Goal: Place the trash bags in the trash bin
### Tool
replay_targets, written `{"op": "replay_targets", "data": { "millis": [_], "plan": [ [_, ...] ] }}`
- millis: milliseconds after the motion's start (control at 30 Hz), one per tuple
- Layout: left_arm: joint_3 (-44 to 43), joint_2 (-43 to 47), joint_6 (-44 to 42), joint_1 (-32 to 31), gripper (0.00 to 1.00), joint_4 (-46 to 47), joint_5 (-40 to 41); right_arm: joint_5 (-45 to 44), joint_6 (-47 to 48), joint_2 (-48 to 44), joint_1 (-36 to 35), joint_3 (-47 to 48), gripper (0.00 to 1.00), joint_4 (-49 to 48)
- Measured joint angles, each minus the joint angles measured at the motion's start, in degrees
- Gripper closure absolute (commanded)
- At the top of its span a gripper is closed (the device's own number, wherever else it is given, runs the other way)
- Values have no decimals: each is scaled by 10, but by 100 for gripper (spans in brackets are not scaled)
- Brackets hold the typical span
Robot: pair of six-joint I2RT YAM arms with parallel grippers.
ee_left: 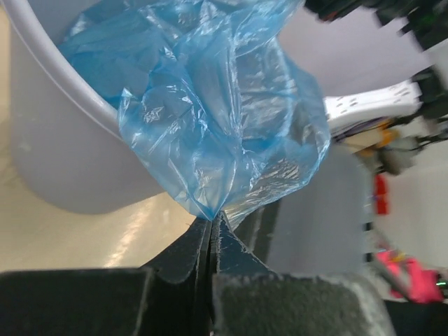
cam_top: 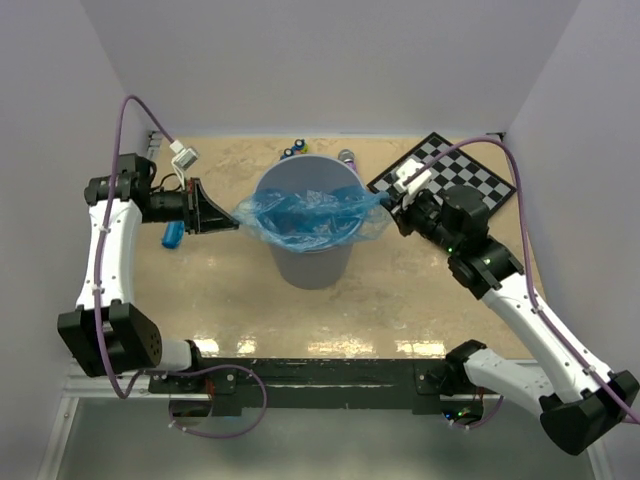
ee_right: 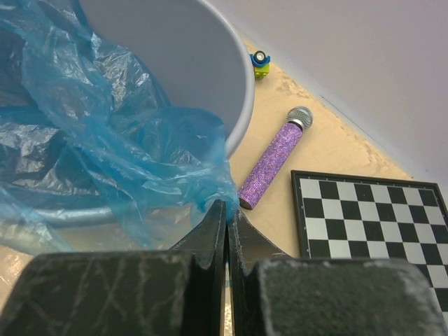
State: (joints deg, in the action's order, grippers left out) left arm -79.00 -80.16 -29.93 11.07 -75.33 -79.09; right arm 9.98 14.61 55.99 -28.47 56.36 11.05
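Note:
A bright-blue trash bag [cam_top: 305, 215] is stretched as a crinkled sheet across the mouth of the grey trash bin [cam_top: 312, 266] at the table's middle. Part of the bag sags inside and part drapes over the rim on both sides. My left gripper [cam_top: 237, 219] is shut on the bag's left edge just outside the rim. In the left wrist view the film [ee_left: 210, 105] bunches into my left gripper's [ee_left: 212, 218] closed tips beside the bin wall [ee_left: 63, 161]. My right gripper [cam_top: 386, 207] is shut on the bag's right edge [ee_right: 203, 189], its tips [ee_right: 225, 207] beside the bin [ee_right: 175, 56].
A purple glittery microphone [ee_right: 273, 161] lies just behind the bin on the right, next to a chessboard [cam_top: 455, 175]. A small blue-and-green toy [cam_top: 293, 152] sits at the back wall. A blue object [cam_top: 172, 235] lies under my left arm.

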Motion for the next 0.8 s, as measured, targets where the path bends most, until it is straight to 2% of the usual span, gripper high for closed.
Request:
{"op": "replay_targets", "data": {
  "millis": [100, 300, 500, 633, 800],
  "plan": [
    [-13, 31, -38, -9, 100, -1, 65, -1, 6, -27, 0, 0, 100, 23],
    [1, 75, -133, -86, 100, -3, 201, -3, 9, -56, 0, -2, 100, 37],
    [29, 61, -186, -87, 100, 3, 296, -31, 5, -35, 0, -28, 100, 30],
    [50, 57, -173, -87, 100, 59, 353, -63, 5, -24, 0, -46, 100, 19],
    [108, 73, -80, -89, 100, 225, 381, -70, -5, 2, -1, -61, 100, -17]
  ]
}}
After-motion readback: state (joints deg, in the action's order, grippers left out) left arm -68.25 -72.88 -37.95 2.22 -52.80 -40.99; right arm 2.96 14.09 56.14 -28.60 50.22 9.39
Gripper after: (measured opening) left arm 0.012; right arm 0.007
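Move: Each hand already pinches one side of the bag's opening. The trash bin's mouth is centred about 18 cm right and 5 cm ahead of the left hand, and about 17 cm left of the right hand, level with it fore and aft, both times some 4 cm lower. On the table, the blue roll is roughly 12 cm ahead and 18 cm left of the left hand; from the right hand, the microphone is 20 cm ahead and 6 left, the chessboard 20 ahead and 19 right. Keeping its pinch on the bag, the left hand sinks about 10 cm outside the bin's left side, easing back a little before swinging forward and left to finish some 4 cm farther each way, while the wrist turns its fingertips from pointing right to steeply down. The right hand, still gripping the opposite side, first draws back and up a couple of centimetres, then lowers about 6 cm and comes forward again, so that both hands pull the bag's edges down and apart over the rim. ##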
